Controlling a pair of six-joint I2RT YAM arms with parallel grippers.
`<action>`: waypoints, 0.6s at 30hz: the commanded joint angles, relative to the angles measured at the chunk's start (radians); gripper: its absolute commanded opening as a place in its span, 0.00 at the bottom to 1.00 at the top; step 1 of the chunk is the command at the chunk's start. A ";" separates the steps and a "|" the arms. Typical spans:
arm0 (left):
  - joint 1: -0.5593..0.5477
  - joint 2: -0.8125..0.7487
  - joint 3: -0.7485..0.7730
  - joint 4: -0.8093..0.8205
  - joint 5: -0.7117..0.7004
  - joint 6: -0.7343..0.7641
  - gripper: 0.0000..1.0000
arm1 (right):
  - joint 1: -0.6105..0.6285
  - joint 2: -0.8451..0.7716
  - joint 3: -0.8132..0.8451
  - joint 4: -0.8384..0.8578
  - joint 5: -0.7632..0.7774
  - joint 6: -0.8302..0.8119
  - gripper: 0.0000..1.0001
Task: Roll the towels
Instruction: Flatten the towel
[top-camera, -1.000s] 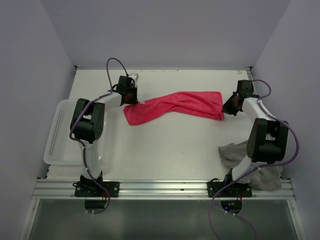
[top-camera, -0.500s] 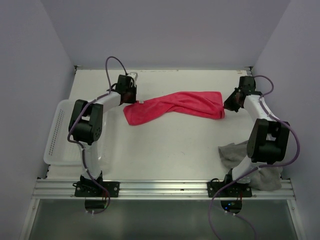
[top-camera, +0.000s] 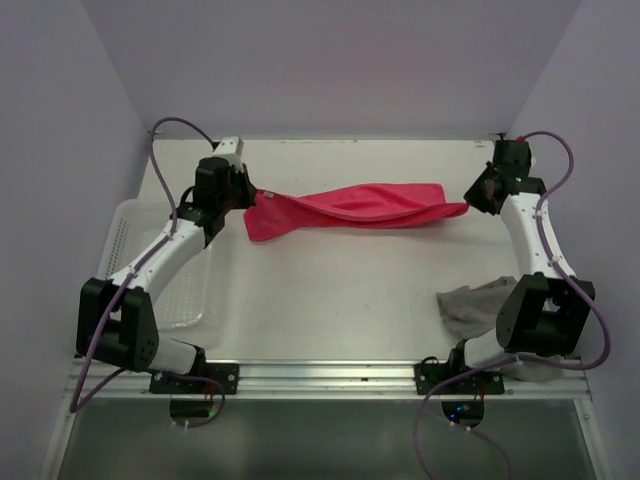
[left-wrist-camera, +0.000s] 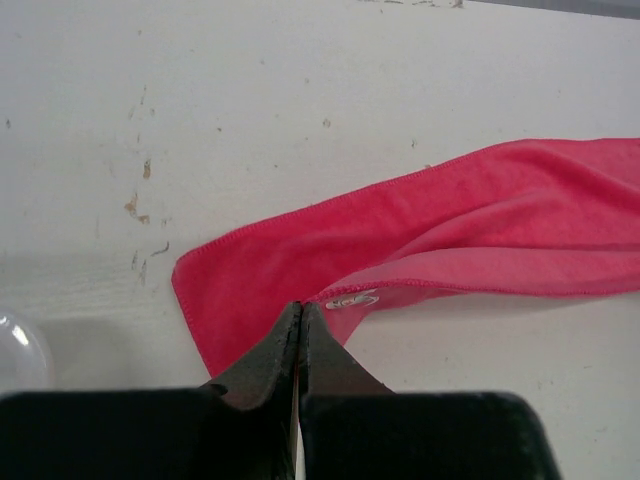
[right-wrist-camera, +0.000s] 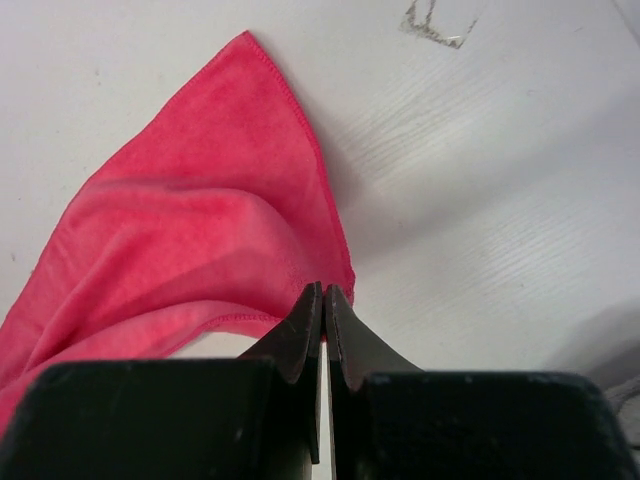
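The pink-red towel (top-camera: 350, 207) lies stretched across the far half of the table, its held edge lifted between both grippers. My left gripper (top-camera: 247, 192) is shut on its left corner, beside the small white label (left-wrist-camera: 352, 299); the towel (left-wrist-camera: 470, 225) runs away to the right in the left wrist view. My right gripper (top-camera: 472, 204) is shut on the right corner, and the towel (right-wrist-camera: 200, 240) droops to the left below it in the right wrist view. The grey towel (top-camera: 478, 305) lies crumpled by the right arm's base, partly hidden under that arm.
A white perforated basket (top-camera: 120, 235) sits at the table's left edge, partly under the left arm. A metal rail (top-camera: 320, 378) runs along the near edge. Walls close in the table on the left, right and far sides.
Both arms have risen and spread apart, pulling the pink-red towel taut and lifting its held edge off the table. The left gripper closed on its corner. The grey towel has not moved.
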 joint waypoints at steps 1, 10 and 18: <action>0.011 -0.108 -0.096 0.055 -0.013 -0.088 0.00 | -0.003 -0.067 0.005 -0.059 0.088 -0.044 0.00; 0.013 -0.341 -0.228 -0.011 -0.200 -0.112 0.00 | -0.003 -0.203 -0.124 -0.002 0.178 -0.051 0.00; 0.023 -0.421 -0.133 -0.060 -0.363 -0.037 0.00 | -0.003 -0.211 -0.023 -0.040 0.200 -0.024 0.00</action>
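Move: Each hand already pinches a corner of the red towel, some 16 cm above the table. The towel's middle lies about 23 cm to the left hand's right, 7 cm ahead and 14 cm below, and the white basket about 25 cm to its left, 9 cm back and 12 cm below. From the right hand, the towel's middle is roughly 28 cm left, 7 cm ahead; the grey towel is about 22 cm back, 4 cm right and 16 cm below. Both closed grippers keep their pinch on the red towel's corners and draw it back while spreading apart. The left hand goes back about 6.5 cm, then increasingly left towards the basket and up, its wrist turning some 15 degrees counter-clockwise and tipping up; the right eases back about 4.5 cm, slightly right and up. ##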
